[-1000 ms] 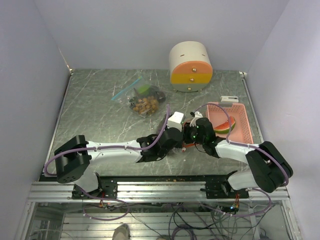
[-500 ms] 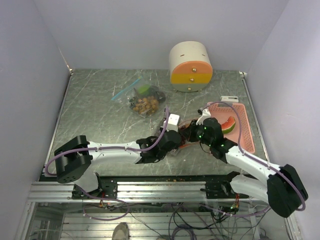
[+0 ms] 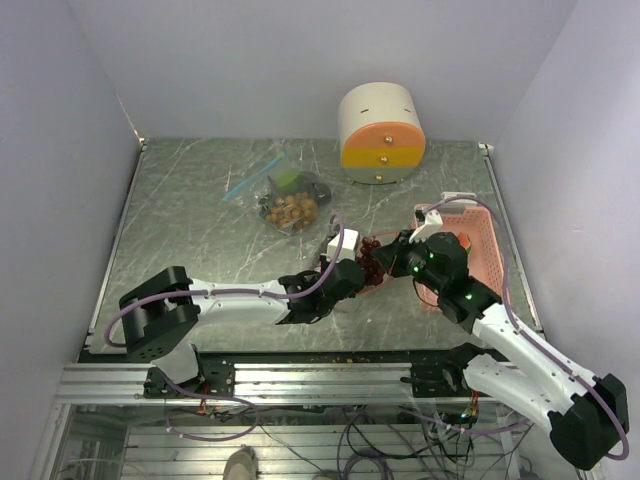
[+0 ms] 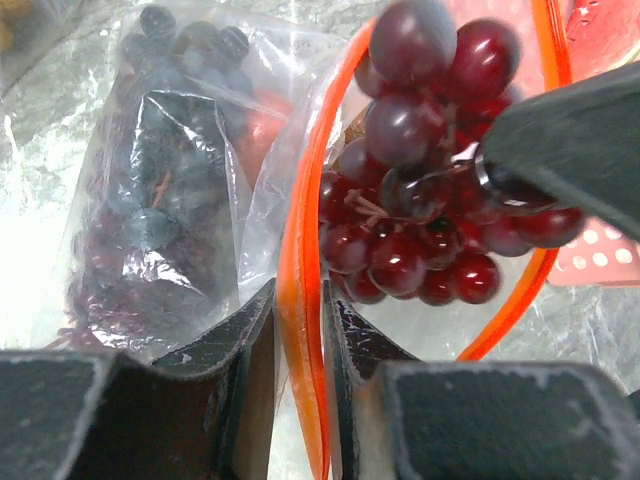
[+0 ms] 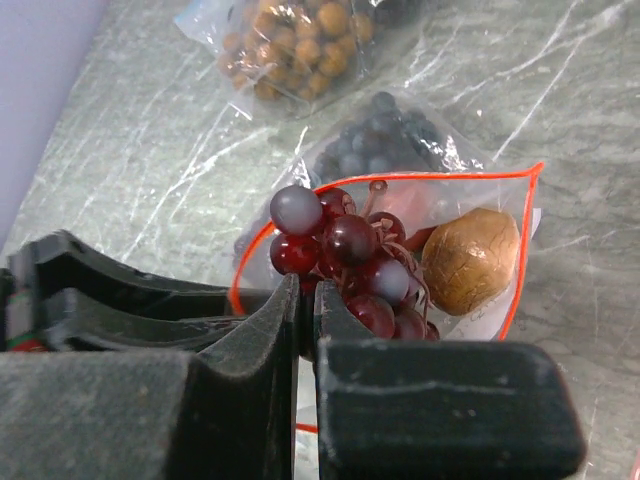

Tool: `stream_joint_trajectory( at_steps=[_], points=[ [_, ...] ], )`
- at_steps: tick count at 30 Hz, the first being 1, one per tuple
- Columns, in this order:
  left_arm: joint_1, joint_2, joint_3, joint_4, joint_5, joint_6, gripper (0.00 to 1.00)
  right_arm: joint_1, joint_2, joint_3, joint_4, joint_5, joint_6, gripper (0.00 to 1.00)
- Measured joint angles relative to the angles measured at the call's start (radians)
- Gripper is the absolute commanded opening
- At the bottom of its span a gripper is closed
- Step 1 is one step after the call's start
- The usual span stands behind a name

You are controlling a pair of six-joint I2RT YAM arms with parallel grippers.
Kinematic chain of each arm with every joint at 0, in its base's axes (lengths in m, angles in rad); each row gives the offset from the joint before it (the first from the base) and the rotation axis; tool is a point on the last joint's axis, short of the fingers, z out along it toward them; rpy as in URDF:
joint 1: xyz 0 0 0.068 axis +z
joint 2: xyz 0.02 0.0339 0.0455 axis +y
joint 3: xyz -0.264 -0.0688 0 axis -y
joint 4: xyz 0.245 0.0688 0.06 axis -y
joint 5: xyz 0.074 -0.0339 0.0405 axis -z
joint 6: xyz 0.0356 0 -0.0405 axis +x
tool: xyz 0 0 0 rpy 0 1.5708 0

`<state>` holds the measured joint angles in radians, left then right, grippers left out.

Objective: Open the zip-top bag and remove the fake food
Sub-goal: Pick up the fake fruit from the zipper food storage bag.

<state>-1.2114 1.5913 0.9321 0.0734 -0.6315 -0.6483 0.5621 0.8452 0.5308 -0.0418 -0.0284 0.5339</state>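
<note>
A clear zip-top bag with an orange rim (image 4: pixel 296 250) lies at the table's middle (image 3: pixel 372 280). My left gripper (image 4: pixel 298 300) is shut on that rim and holds the mouth open. My right gripper (image 5: pixel 305 290) is shut on a dark red grape bunch (image 5: pixel 345 260) of the fake food, which sits at the bag's mouth (image 3: pixel 369 256). The right gripper's finger (image 4: pixel 570 140) shows over the bunch (image 4: pixel 420 200) in the left wrist view. A brown round piece (image 5: pixel 470 260) and a dark purple grape bunch (image 5: pixel 385 140) lie inside the bag.
A second bag with tan-brown grapes and a green piece (image 3: pixel 290 205) lies further back. A pink basket (image 3: pixel 485 235) holding a watermelon slice (image 3: pixel 458 243) stands at the right. A round cream and orange drawer unit (image 3: pixel 382 132) stands at the back.
My right gripper has shut on the red grape bunch and lifted it up, so the bunch now shows at the bag's mouth. The left gripper has kept its hold on the rim.
</note>
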Motion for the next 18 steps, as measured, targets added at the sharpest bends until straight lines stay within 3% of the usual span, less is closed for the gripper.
stream_joint_trajectory(
  at_steps=[8, 18],
  points=[
    [0.006, 0.028, 0.000, 0.000, 0.008, -0.007, 0.32, 0.000, -0.069, 0.068, -0.080, 0.053, -0.013, 0.00],
    [0.022, 0.039, -0.005, 0.006, 0.025, -0.016, 0.32, -0.014, -0.018, 0.356, -0.248, 0.206, -0.117, 0.00]
  ],
)
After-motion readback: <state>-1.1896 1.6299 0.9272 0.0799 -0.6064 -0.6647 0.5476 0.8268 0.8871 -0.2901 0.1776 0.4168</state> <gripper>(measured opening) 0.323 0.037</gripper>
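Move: The grapes already hang from the right fingers. The pink basket stands about 20 cm to this hand's right, 4 cm ahead and 13 cm lower, with the watermelon slice in it some 18 cm right and 5 cm ahead. The open bag mouth is roughly 6 cm straight below and 2 cm left; the potato inside lies 11 cm below, 2 cm ahead and 1 cm left. From the left hand the basket is about 30 cm right, 6 cm ahead, 8 cm lower. Still pinching the grapes with shut fingers, the right hand draws them up over the bag mouth, rising about 11 cm and in the second half also swinging some 4 cm to the right, with a little forward; its fingers tip up and turn clockwise, about 10 degrees each. The left hand keeps its pinch on the orange rim and sinks about 2 cm. ##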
